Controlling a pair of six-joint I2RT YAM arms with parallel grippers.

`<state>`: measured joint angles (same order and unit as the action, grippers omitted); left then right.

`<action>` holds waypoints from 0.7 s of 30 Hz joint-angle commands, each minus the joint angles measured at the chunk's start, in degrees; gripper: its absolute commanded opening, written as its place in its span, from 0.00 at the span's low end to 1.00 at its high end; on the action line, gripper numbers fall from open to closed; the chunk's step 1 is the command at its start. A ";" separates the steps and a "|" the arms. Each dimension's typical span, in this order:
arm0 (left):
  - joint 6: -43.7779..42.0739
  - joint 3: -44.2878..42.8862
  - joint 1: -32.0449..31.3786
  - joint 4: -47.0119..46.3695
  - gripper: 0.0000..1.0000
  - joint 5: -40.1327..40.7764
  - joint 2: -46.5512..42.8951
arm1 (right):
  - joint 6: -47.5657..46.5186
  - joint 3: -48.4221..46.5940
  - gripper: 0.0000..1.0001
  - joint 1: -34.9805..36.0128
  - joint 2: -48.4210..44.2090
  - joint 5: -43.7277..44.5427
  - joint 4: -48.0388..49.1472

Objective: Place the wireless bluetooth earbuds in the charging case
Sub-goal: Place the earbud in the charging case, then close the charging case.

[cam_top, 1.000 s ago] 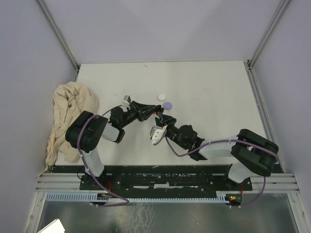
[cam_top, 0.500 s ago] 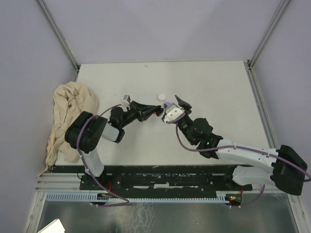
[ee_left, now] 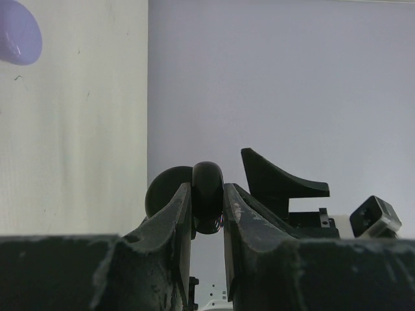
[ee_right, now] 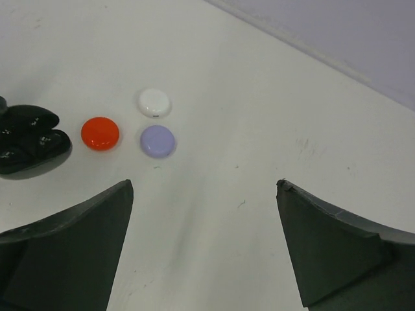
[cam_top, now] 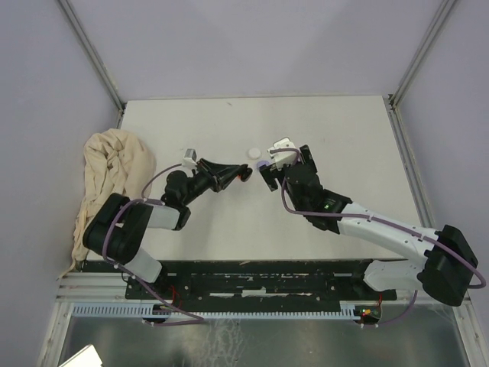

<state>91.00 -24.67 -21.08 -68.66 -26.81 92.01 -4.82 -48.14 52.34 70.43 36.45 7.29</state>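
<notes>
My left gripper [ee_left: 207, 189] is shut on a glossy black round charging case [ee_left: 207, 175], held edge-on well above the table; a second black round half [ee_left: 163, 192] shows beside it. From above, the left gripper [cam_top: 241, 173] reaches right, its tip next to a red disc [cam_top: 247, 175]. My right gripper [ee_right: 204, 194] hangs open and empty over bare table, to the right of the discs; from above the right gripper [cam_top: 283, 162] sits beside the lilac disc [cam_top: 263, 164]. No earbuds are in view.
Three small discs lie close together: the red disc [ee_right: 100, 133], a white disc [ee_right: 154, 102] and the lilac disc [ee_right: 158, 141]. A crumpled beige cloth [cam_top: 111, 180] lies at the table's left edge. Grey walls enclose the table.
The right gripper has pulled away from the left gripper's tip, moved toward the far right, and opened wide. The left gripper stays shut on the black case.
</notes>
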 commanded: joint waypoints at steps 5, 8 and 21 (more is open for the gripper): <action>-6.90 1.33 0.08 11.07 0.03 8.21 -10.88 | 6.44 5.06 1.00 -1.76 -0.11 -0.14 4.61; -7.15 1.32 0.08 13.08 0.03 9.45 -13.46 | 7.28 3.84 1.00 -2.74 2.15 -1.56 5.04; -6.25 1.80 -1.55 19.10 0.03 18.38 -18.28 | 11.17 6.18 0.99 -1.32 9.59 -7.48 12.78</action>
<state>86.52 -21.41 -21.85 -50.06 -12.27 73.84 5.10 -41.71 49.71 76.77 31.14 13.50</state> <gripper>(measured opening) 0.283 0.994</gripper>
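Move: The black charging case is already pinched in the left fingertips, practically at that hand's point. From the right hand, empty and wide open, it lies about 11 cm to the left, 4 cm back and 4 cm lower. On the table some 20 cm below the right hand stand the purple case, about 8 cm ahead and 7 cm left; the red one, 6 cm ahead and 12 cm left; and the white one, 12 cm ahead and 10 cm left. The black case is carried left about 3.5 cm and raised a couple of centimetres in the left hand's unchanged pinch, swinging some 15 degrees counter-clockwise, away from the right hand. Meanwhile the right hand sinks about 7 cm beside it towards table height, fingertips tipping slightly down, jaws staying wide open and touching nothing. ##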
